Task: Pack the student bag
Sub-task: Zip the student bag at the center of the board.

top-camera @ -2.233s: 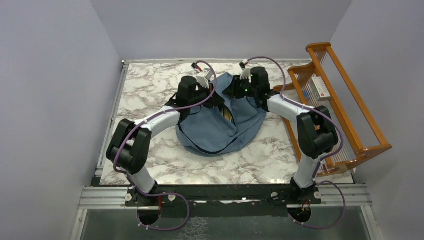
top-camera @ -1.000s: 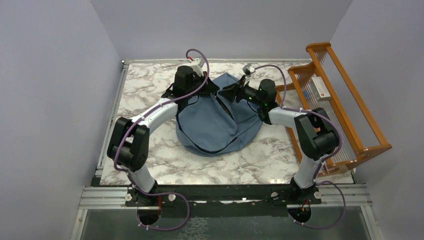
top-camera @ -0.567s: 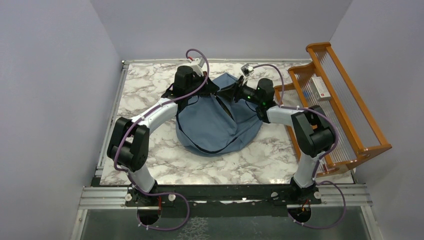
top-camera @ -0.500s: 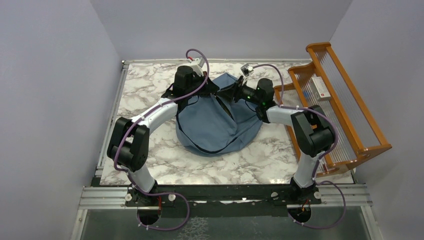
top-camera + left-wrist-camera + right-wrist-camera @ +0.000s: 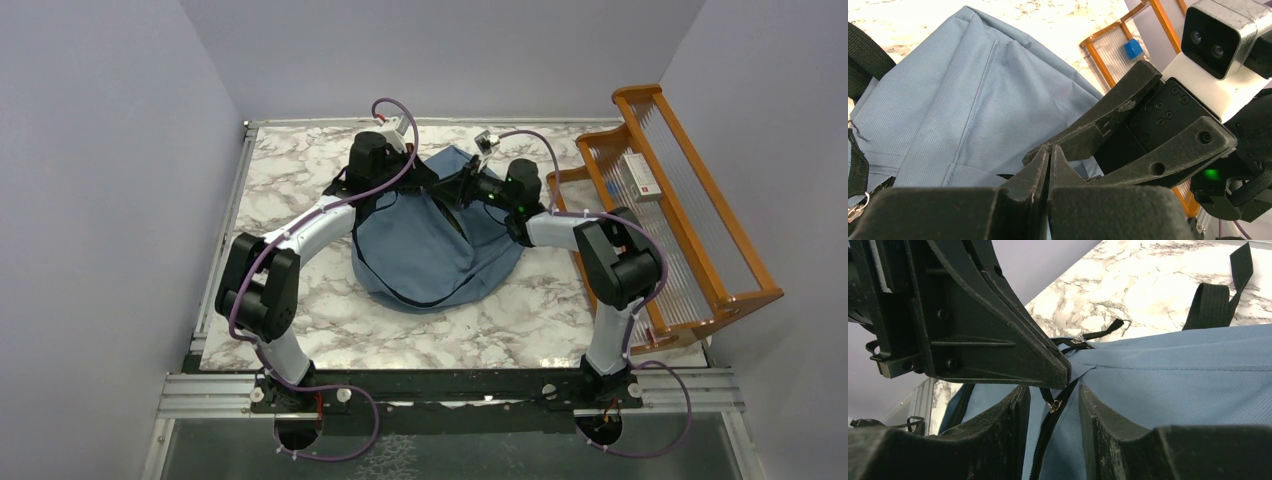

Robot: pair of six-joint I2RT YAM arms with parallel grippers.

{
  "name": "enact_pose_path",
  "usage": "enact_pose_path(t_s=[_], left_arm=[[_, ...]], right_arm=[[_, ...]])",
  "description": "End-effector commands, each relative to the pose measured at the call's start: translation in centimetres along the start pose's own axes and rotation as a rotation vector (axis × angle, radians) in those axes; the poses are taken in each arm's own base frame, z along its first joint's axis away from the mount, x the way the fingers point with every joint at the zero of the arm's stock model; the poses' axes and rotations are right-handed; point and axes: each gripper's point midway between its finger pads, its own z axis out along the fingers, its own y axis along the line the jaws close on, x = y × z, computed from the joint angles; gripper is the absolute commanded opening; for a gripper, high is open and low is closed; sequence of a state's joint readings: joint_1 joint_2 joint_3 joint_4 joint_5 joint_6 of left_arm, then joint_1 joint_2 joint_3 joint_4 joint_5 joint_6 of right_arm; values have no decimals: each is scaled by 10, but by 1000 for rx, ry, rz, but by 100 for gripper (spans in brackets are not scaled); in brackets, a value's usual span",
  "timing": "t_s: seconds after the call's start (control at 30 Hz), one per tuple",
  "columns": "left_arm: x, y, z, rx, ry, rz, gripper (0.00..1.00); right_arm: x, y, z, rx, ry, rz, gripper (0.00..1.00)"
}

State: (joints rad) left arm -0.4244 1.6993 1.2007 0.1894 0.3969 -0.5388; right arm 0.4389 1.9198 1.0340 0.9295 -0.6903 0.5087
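The dusty-blue student bag [image 5: 420, 255] lies in a heap at the table's middle. Both grippers meet over its far top edge. My left gripper [image 5: 432, 183] is shut, and in the right wrist view its tip [image 5: 1064, 371] pinches the black zipper pull [image 5: 1053, 404] where the fabric rises to a peak. My right gripper [image 5: 458, 185] faces it from the right and is open [image 5: 1053, 392]. Its fingers [image 5: 998, 430] stand on either side of the black zipper line without touching it. In the left wrist view the shut left gripper [image 5: 1049, 148] lies against the right gripper's fingers [image 5: 1118, 107].
An orange wooden rack [image 5: 690, 200] stands along the right edge, with a white box [image 5: 640, 175] and a small blue block [image 5: 1133, 48] on it. Black straps [image 5: 1215, 302] trail from the bag over the marble table [image 5: 300, 190]. Grey walls close in on three sides.
The right arm has swung its gripper leftward until it meets the left gripper's tip. The left arm has held still for the last second, with the bag's top pulled up.
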Motion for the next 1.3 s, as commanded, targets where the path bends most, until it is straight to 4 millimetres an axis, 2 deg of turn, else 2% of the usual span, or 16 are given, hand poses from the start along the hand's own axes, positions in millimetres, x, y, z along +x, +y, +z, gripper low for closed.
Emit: enact_pose_path(t_s=[0.0,0.23,0.37,0.47,0.6,0.67,0.7,0.83,0.93,1.1,1.27], left_arm=[[-25,-14,0,50,-63,29,0],[-24,-14,-1,51,-64,26,0],[-24,-14,-1,53,-64,26,0],[-23,-14,-2,53,-62,26,0],[-21,-13,-3,50,-58,23,0],[-21,-10,-4,41,-59,14,0],[-22,-8,-5,36,-61,7,4],[-32,1,-17,12,-88,-29,37],[-41,15,-33,-23,-120,-47,51],[-45,38,-62,-81,-152,37,57],[-35,43,-67,-59,-88,277,59]], right_arm=[[-15,8,9,-39,-50,-21,44],[-23,-2,11,12,-112,15,39],[-22,-5,12,20,-122,38,31],[-20,-7,12,25,-127,53,23],[-21,-9,11,39,-141,64,6],[-22,-8,10,40,-154,65,2],[-22,-8,10,38,-157,70,1],[-22,-5,11,17,-161,63,1],[-22,-5,11,12,-162,51,1],[-19,-4,14,-4,-123,38,1],[-20,-3,14,-9,-118,13,1]])
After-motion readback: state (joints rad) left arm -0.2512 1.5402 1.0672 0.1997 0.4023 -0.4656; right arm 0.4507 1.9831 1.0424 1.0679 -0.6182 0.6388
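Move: The zipper pull hangs pinched in the left hand's shut fingertips, its middle barely 1 cm below that hand. The right hand waits half open around it, with the pull only about 1 cm ahead and 1 cm left. From the right hand, the second zipper pull lies some 5 cm ahead and 9 cm left, roughly 4 cm down; the strap loop about 10 cm ahead, 8 left, 8 down; the open zipper slit around 5 cm back, 2 right and 3 down. The right fingers close on the zipper pull just below the left fingertips and pinch it, after edging about 1 cm forward. Only once they are shut does the left hand open to a bit over half, let go, and swing quickly away leftward over the bag, roughly 9 cm and slightly up, while the right keeps its hold. ##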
